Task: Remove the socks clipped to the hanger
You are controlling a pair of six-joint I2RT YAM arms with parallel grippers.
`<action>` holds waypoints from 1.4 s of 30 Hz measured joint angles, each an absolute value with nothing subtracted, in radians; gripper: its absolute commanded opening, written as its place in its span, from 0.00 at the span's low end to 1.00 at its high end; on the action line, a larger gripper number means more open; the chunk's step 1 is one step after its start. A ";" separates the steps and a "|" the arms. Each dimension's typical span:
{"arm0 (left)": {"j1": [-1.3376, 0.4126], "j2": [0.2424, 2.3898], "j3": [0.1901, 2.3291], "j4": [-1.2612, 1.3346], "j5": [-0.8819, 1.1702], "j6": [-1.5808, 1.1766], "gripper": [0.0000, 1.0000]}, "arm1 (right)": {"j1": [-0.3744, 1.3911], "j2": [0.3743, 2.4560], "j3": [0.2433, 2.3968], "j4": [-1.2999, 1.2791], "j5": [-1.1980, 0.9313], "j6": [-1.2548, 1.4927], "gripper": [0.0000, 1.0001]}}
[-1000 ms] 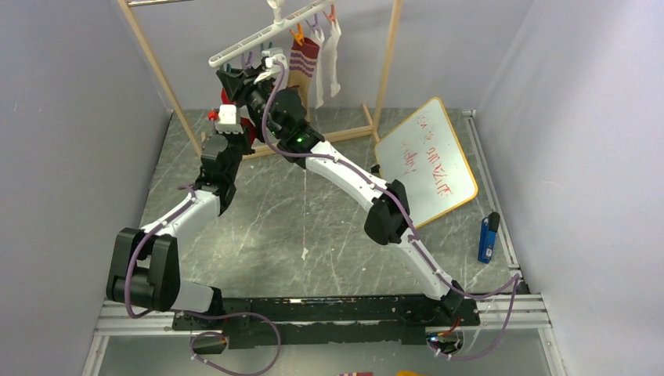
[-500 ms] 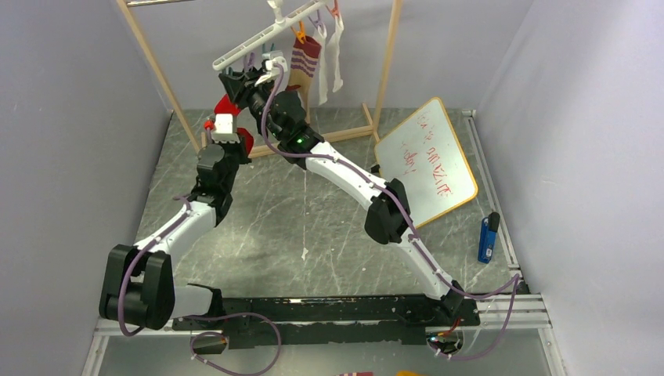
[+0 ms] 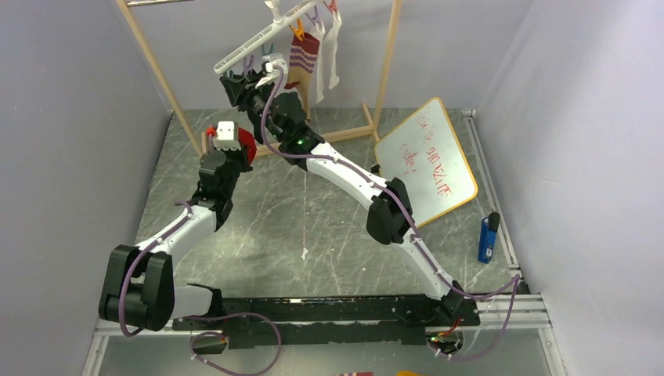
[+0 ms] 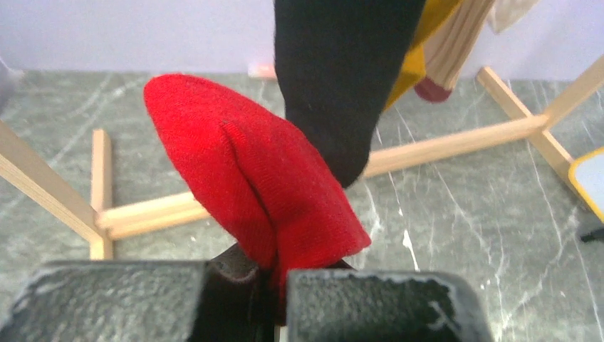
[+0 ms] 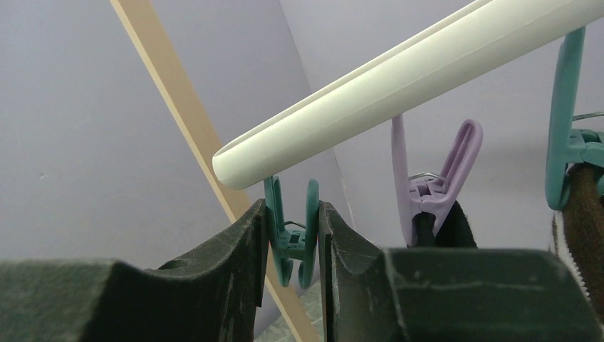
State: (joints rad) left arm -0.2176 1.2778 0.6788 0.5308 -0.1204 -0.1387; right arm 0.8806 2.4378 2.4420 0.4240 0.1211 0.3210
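The white hanger (image 3: 258, 43) hangs tilted from the wooden rack. The red sock (image 4: 263, 185) is off its clip and pinched by its cuff in my shut left gripper (image 4: 274, 285), low by the rack's foot (image 3: 239, 143). My right gripper (image 5: 292, 214) is shut on the end teal clip (image 5: 290, 239) and squeezes it; the clip's jaws gape with nothing in them. Beside it a purple clip (image 5: 427, 192) holds the black sock (image 4: 342, 78). A mustard sock (image 4: 420, 64), a maroon-striped sock (image 3: 302, 61) and white socks (image 3: 327, 59) still hang.
The wooden rack frame (image 3: 156, 74) has floor rails (image 4: 441, 146) crossing just behind the red sock. A whiteboard with an orange rim (image 3: 427, 160) lies to the right, and a blue object (image 3: 487, 237) sits near the right wall.
My left gripper has drawn back down and toward me with the red sock, away from the hanger. The right gripper has stayed pinched on the teal clip, sinking slightly with the bar.
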 measured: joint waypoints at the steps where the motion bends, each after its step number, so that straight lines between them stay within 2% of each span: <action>1: -0.218 1.278 0.669 0.533 -0.115 -0.146 0.08 | 0.881 2.434 2.435 0.426 0.121 0.321 0.00; 2: -0.219 1.278 0.653 0.537 -0.108 -0.154 0.17 | 0.881 2.427 2.421 0.432 0.120 0.321 0.00; 4: -0.225 1.278 0.606 0.541 -0.100 -0.172 0.42 | 0.881 2.408 2.383 0.440 0.119 0.321 0.00; 6: -0.235 1.278 0.553 0.535 -0.096 -0.187 0.93 | 0.881 2.390 2.351 0.446 0.118 0.321 0.00; 7: -0.241 1.278 0.529 0.530 -0.095 -0.192 0.97 | 0.881 2.386 2.344 0.447 0.118 0.321 0.00; 9: -0.255 1.278 0.492 0.516 -0.095 -0.211 0.97 | 0.881 2.384 2.343 0.447 0.117 0.321 0.01; 11: -0.271 1.270 0.464 0.506 -0.097 -0.224 0.97 | 0.882 2.384 2.343 0.448 0.112 0.321 0.14; 13: -0.290 1.248 0.444 0.496 -0.103 -0.229 0.97 | 0.882 2.384 2.343 0.449 0.106 0.321 0.37; 17: -0.313 1.184 0.434 0.494 -0.120 -0.231 0.97 | 0.883 2.384 2.343 0.448 0.095 0.319 0.56; 20: -0.318 1.152 0.434 0.511 -0.137 -0.231 0.97 | 0.884 2.384 2.343 0.442 0.088 0.318 0.66; 29: -0.323 1.235 0.451 0.587 -0.190 -0.222 0.97 | 0.888 2.340 2.266 0.435 0.067 0.315 0.77; 42: -0.324 1.360 0.499 0.813 -0.247 -0.154 0.97 | 0.891 1.892 1.573 0.562 -0.001 0.324 0.79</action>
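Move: The left hand already holds the freed red sock; the bare table where it is headed lies some 21 cm below and about 5 cm to the right, level fore and aft. The black sock hangs about 9 cm ahead of this hand, 6 cm to its right and 6 cm higher. The right hand still pinches the empty teal clip between its fingertips; from there the purple clip is about 3 cm ahead and 7 cm to the right, level in height. Down about 10 cm and back some 6, tipping its fingers down roughly 15 degrees, the left hand opens wide on the way and lets go of the red sock, then rises and reaches forward again, still open. The right hand stays nearly still at the teal clip, spreads its fingers off it, then pulls away back and to the right, sinking slightly. ##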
